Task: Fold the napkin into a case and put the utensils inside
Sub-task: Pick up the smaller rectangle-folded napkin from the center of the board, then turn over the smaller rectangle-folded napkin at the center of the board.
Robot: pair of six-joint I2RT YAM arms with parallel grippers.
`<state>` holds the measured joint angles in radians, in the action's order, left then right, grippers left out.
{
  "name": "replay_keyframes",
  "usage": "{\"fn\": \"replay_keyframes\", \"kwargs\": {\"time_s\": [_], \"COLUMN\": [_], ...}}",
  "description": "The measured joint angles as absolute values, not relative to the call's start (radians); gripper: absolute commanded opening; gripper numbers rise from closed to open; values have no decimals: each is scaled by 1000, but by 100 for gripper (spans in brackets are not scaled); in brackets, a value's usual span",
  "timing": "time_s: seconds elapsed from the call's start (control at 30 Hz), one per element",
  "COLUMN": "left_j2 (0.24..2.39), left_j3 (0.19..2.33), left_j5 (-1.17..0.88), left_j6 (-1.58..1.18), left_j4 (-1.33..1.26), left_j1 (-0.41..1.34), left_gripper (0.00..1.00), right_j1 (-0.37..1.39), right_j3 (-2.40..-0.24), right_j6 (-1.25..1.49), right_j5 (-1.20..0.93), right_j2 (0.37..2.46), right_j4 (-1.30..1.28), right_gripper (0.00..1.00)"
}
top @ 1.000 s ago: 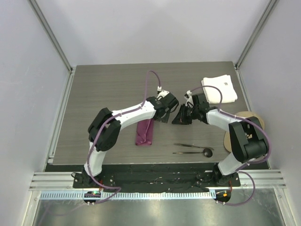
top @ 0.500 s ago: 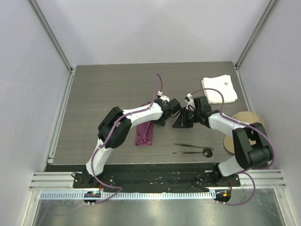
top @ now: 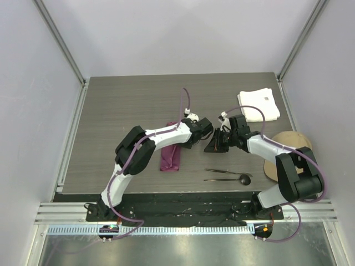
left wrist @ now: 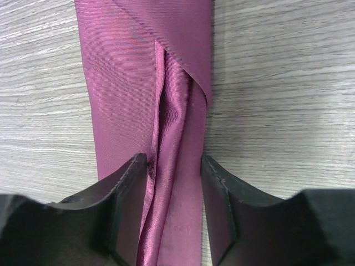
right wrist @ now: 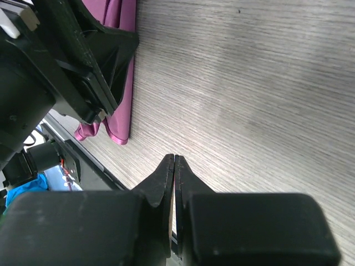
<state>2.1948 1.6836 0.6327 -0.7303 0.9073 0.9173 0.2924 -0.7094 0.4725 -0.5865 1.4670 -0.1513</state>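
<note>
The magenta napkin (top: 170,159) lies folded into a long narrow case (left wrist: 144,83) on the table, with an inner flap standing open along its length. My left gripper (top: 190,140) is low over its middle. Its jaws (left wrist: 173,166) stand apart astride the raised inner folds, and the left finger (left wrist: 125,194) touches the flap's edge. My right gripper (top: 214,145) hovers just to the right, shut with nothing in it (right wrist: 175,158). Two dark utensils lie near the front edge, a thin piece (top: 220,171) and a spoon (top: 230,179) with a round black head.
A folded white cloth (top: 259,105) lies at the back right corner. A tan round object (top: 289,145) sits at the table's right edge. In the right wrist view the left gripper's body (right wrist: 83,55) fills the upper left, close to my right fingers.
The left gripper has come down over the napkin, and its jaws have narrowed around the folds. The right gripper has shifted slightly and stays shut.
</note>
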Motion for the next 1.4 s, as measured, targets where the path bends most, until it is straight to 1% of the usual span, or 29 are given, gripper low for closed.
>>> {"fn": "replay_keyframes", "kwargs": {"time_s": [0.03,0.1,0.17,0.23,0.27,0.3,0.37,0.4,0.5,0.7,0.87,1.0,1.03,1.13,1.27,1.4], "left_j2": [2190,2185,2180,2175,2172,2171,2164,2163,2152,2103,1974,1785,1763,1682,1687,1755], "left_j3": [1674,1661,1651,1642,1637,1632,1617,1611,1593,1542,1495,1412,1399,1295,1128,1007], "left_j5": [636,635,635,633,631,630,627,628,631,609,487,301,273,84,-154,-326], "left_j6": [-730,-730,-730,-730,-730,-730,-725,-726,-721,-713,-699,-707,-710,-740,-815,-908], "left_j4": [895,878,867,855,849,842,825,821,811,797,757,645,627,476,233,-13], "left_j1": [917,917,917,917,917,916,915,914,911,906,884,818,805,713,591,553], "left_gripper": [42,42,40,35,31,23,17,10,0,0,0,0,0,0,0,0], "right_j1": [292,292,292,292,292,292,292,292,291,291,291,291,291,291,290,290], "right_j3": [-707,-706,-706,-706,-705,-704,-701,-701,-696,-692,-692,-698,-702,-727,-769,-795], "right_j6": [472,472,472,472,472,472,472,472,472,472,468,465,464,456,447,446], "right_j5": [-587,-587,-588,-589,-588,-589,-589,-589,-589,-589,-590,-589,-589,-588,-586,-587], "right_j2": [1462,1453,1447,1446,1446,1446,1446,1446,1446,1446,1446,1446,1446,1446,1446,1446], "right_j4": [-153,-155,-154,-154,-154,-154,-155,-155,-155,-155,-156,-163,-165,-184,-196,-204], "right_gripper": [6,6,6,6,6,5,5,5,5,5,4,4,4,4,4,4]}}
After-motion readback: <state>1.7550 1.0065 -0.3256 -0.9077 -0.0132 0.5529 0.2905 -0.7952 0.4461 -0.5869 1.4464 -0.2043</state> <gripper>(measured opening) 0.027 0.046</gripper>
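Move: The left hand's half-open fingers already straddle the right-hand fold of the small folded napkin; the napkin's middle lies about 2 cm to their left, 2 cm back and 1 cm below. The thin utensil is roughly 21 cm to this hand's right and 12 cm back, the spoon 21 cm right and 15 cm back, both 2 cm lower. From the shut right hand the napkin is some 16 cm left, level fore and aft, 4 cm below. The left fingers settle a touch lower and shut on the napkin's right-hand fold, pinching it, then edge about 1 cm left and back before lifting it straight up some 10 cm. Keeping the pinch, the hand rolls its left side down about 65 degrees so that the fingers slant forward-right, eases forward 2 cm and sinks again by 5 cm, while the empty right hand rises some 3 cm and goes forward slightly at the end. ##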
